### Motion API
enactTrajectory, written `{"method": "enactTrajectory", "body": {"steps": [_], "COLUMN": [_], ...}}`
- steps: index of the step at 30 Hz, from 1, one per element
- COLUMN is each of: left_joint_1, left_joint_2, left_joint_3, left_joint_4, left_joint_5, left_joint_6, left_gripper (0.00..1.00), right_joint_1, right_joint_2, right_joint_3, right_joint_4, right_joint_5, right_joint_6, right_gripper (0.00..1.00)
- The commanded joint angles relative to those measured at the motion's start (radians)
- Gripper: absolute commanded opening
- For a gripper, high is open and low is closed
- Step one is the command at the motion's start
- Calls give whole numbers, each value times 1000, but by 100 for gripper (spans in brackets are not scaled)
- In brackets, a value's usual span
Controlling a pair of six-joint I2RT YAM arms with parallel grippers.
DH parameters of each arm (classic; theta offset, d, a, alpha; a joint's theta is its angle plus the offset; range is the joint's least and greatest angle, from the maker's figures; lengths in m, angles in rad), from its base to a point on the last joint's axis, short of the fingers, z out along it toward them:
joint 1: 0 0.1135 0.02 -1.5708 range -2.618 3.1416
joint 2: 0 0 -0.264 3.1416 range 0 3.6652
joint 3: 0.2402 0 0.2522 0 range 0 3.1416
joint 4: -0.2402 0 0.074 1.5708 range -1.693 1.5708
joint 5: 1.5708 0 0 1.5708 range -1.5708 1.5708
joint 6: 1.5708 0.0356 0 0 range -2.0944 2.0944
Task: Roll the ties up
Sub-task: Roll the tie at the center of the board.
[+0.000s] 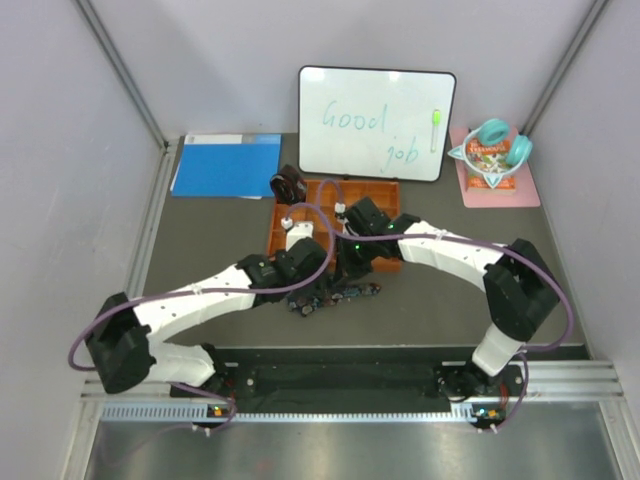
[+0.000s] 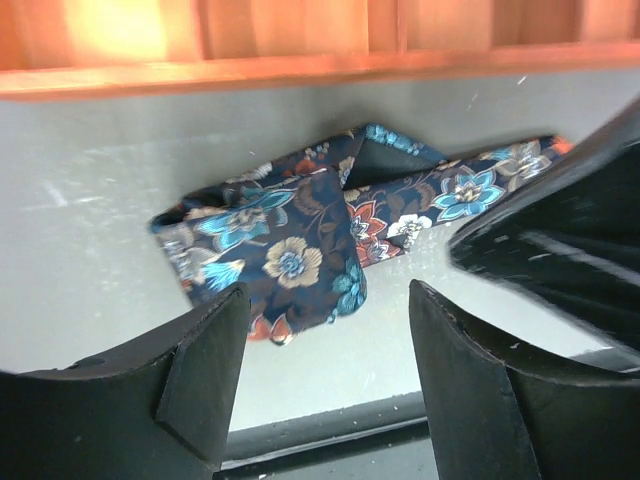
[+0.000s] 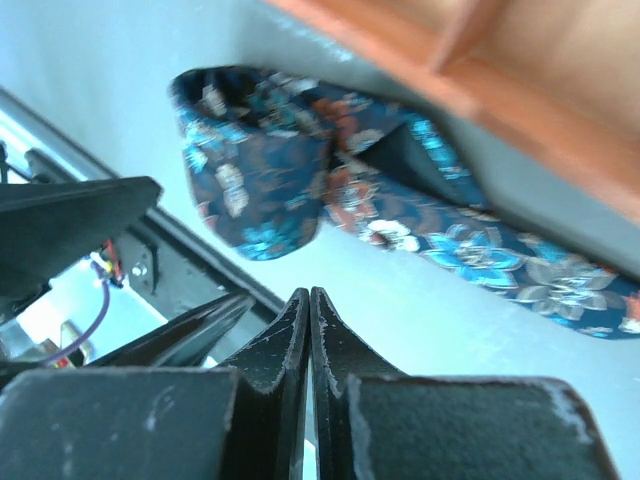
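Note:
The navy floral tie (image 2: 290, 250) lies partly folded on the grey table, just in front of the orange tray (image 2: 300, 40). In the top view it shows as a small dark bundle (image 1: 335, 295) under both wrists. My left gripper (image 2: 330, 330) is open, its fingers spread just short of the tie's folded end, holding nothing. My right gripper (image 3: 310, 300) is shut and empty, hovering beside the tie (image 3: 300, 160) without touching it. A dark brown-maroon tie (image 1: 288, 184) sits coiled at the tray's back left corner.
A whiteboard (image 1: 376, 122) stands at the back. A blue folder (image 1: 225, 165) lies at the back left, and a pink mat with teal headphones (image 1: 497, 165) at the back right. The orange tray (image 1: 375, 200) is right behind the grippers, and the table's dark front rail is close below them.

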Motion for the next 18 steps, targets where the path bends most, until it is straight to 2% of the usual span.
{"method": "enactTrajectory", "body": {"steps": [1, 10, 18], "left_joint_1": [0, 45, 95], "left_joint_2": [-115, -358, -438], "left_joint_3": [-8, -154, -227], "left_joint_4": [-59, -76, -50], "left_joint_5": [-72, -101, -84], "left_joint_6": [-11, -61, -71], "left_gripper": [70, 70, 71], "right_joint_1": [68, 136, 126], "right_joint_2": [7, 127, 232], "right_joint_3": [86, 221, 245], "right_joint_4": [38, 43, 23], "right_joint_5": [-35, -76, -55], "right_joint_6": [15, 39, -2], "right_gripper": [0, 0, 0]}}
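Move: The rolled part of the tie lies just below the open left hand, about 6 cm down, 3 cm to its left and 1 cm ahead. From the closed right hand it is about 8 cm left, level fore and aft, and 6 cm down. The tie's unrolled tail lies about 2 cm right and 2 cm ahead of the right hand. The middle of the wooden tray is some 17 cm ahead of that hand and 2 cm left. Leftward go both hands, about 7 cm each. The left, fingers still open, first rises some 3 cm, then swings over and past the rolled tie, turning about 10 degrees counter-clockwise and clearing the way. The right, still shut, follows in a low arc, up and then back down by over 2 cm and drawn slightly back, closing in above the roll with its tips. ##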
